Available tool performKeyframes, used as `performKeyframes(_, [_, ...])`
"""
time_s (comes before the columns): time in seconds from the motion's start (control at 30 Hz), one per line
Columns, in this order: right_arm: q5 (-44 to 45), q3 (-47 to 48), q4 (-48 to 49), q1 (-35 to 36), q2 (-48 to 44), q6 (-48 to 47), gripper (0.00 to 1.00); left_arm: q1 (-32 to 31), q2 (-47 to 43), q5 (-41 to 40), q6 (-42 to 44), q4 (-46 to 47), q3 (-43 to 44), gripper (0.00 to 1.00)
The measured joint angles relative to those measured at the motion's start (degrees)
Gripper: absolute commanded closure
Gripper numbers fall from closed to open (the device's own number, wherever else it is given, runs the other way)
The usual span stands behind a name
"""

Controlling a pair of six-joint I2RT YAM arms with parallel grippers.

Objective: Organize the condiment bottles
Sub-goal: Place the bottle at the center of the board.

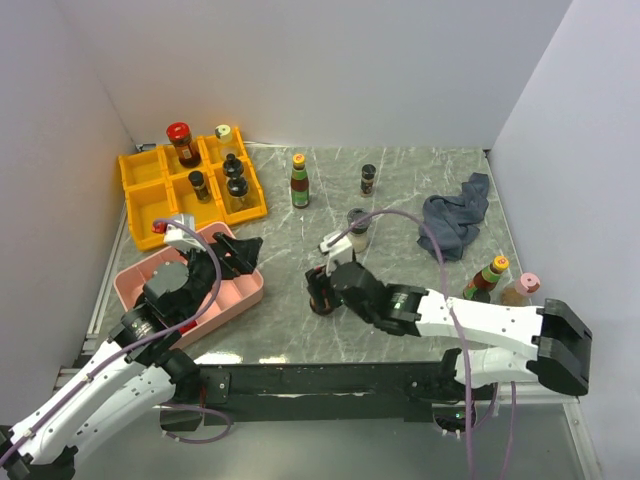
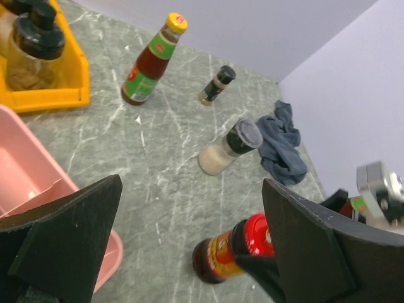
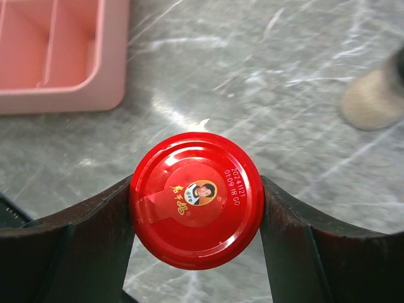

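My right gripper [image 3: 196, 202] is shut on the red lid of a dark sauce jar [image 3: 196, 199], one finger pressed on each side. In the top view this jar [image 1: 320, 298] is held upright just above the table's front middle under the right gripper [image 1: 324, 284]. My left gripper [image 1: 238, 252] hangs open and empty over the pink tray's right end. In the left wrist view the same jar [image 2: 230, 249] shows past the wide left gripper [image 2: 191, 189]. A yellow-capped green-labelled bottle [image 1: 299, 182], a black-capped spice jar [image 1: 368, 180] and a pale shaker [image 1: 358, 230] stand loose behind.
A yellow bin tray [image 1: 140, 170] at the back left holds several jars. The pink tray [image 1: 135, 285] lies at the front left. A dark blue-grey cloth [image 1: 455, 222] is bunched at the right. Two more bottles [image 1: 487, 278] stand beside the right forearm.
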Motion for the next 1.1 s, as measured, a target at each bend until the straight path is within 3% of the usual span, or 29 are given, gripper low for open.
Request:
performKeyframes(0.13, [1.44,-1.49,3.82,3.69,2.49,1.05,0.68,0.00,-0.04,-0.81,-0.09,-1.29,0.00,0.00])
performKeyframes(0.4, [6.12,-2.16,8.33,6.29,8.48,2.95,0.40,0.00,0.33,-1.25,-0.20,-3.45,0.33,0.00])
performKeyframes(0.67, [8.04,-1.60,8.37,7.13,8.96,4.63,0.00,0.00,2.99,-1.09,-0.09,-6.86,3.34,0.01])
performKeyframes(1.1, [13.57,1.95,2.08,6.69,-8.83,6.62,0.00,-1.14,13.77,6.43,2.51,-8.79,7.13,0.01])
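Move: The right hand still grips the red-lidded bottle just above the table; the spot for the bottle at the centre of the board lies about 3 cm left, 1 cm back and 12 cm below that hand. From it the shaker stands roughly 14 cm ahead and 7 cm right, the sauce bottle 25 cm ahead and 5 cm left, and the pink box some 30 cm left and 4 cm ahead. From the left hand, the spot is about 12 cm right, 3 cm back and 24 cm below. Down and to the left, 3 to 4 cm each way, the right hand lowers the bottle onto the table, pauses, opens and lets go, then lifts some 12 cm clear, rolling its left side up and easing back right. Meanwhile the empty, open left hand sinks and swings right towards the bottle, its fingers tipping down. ##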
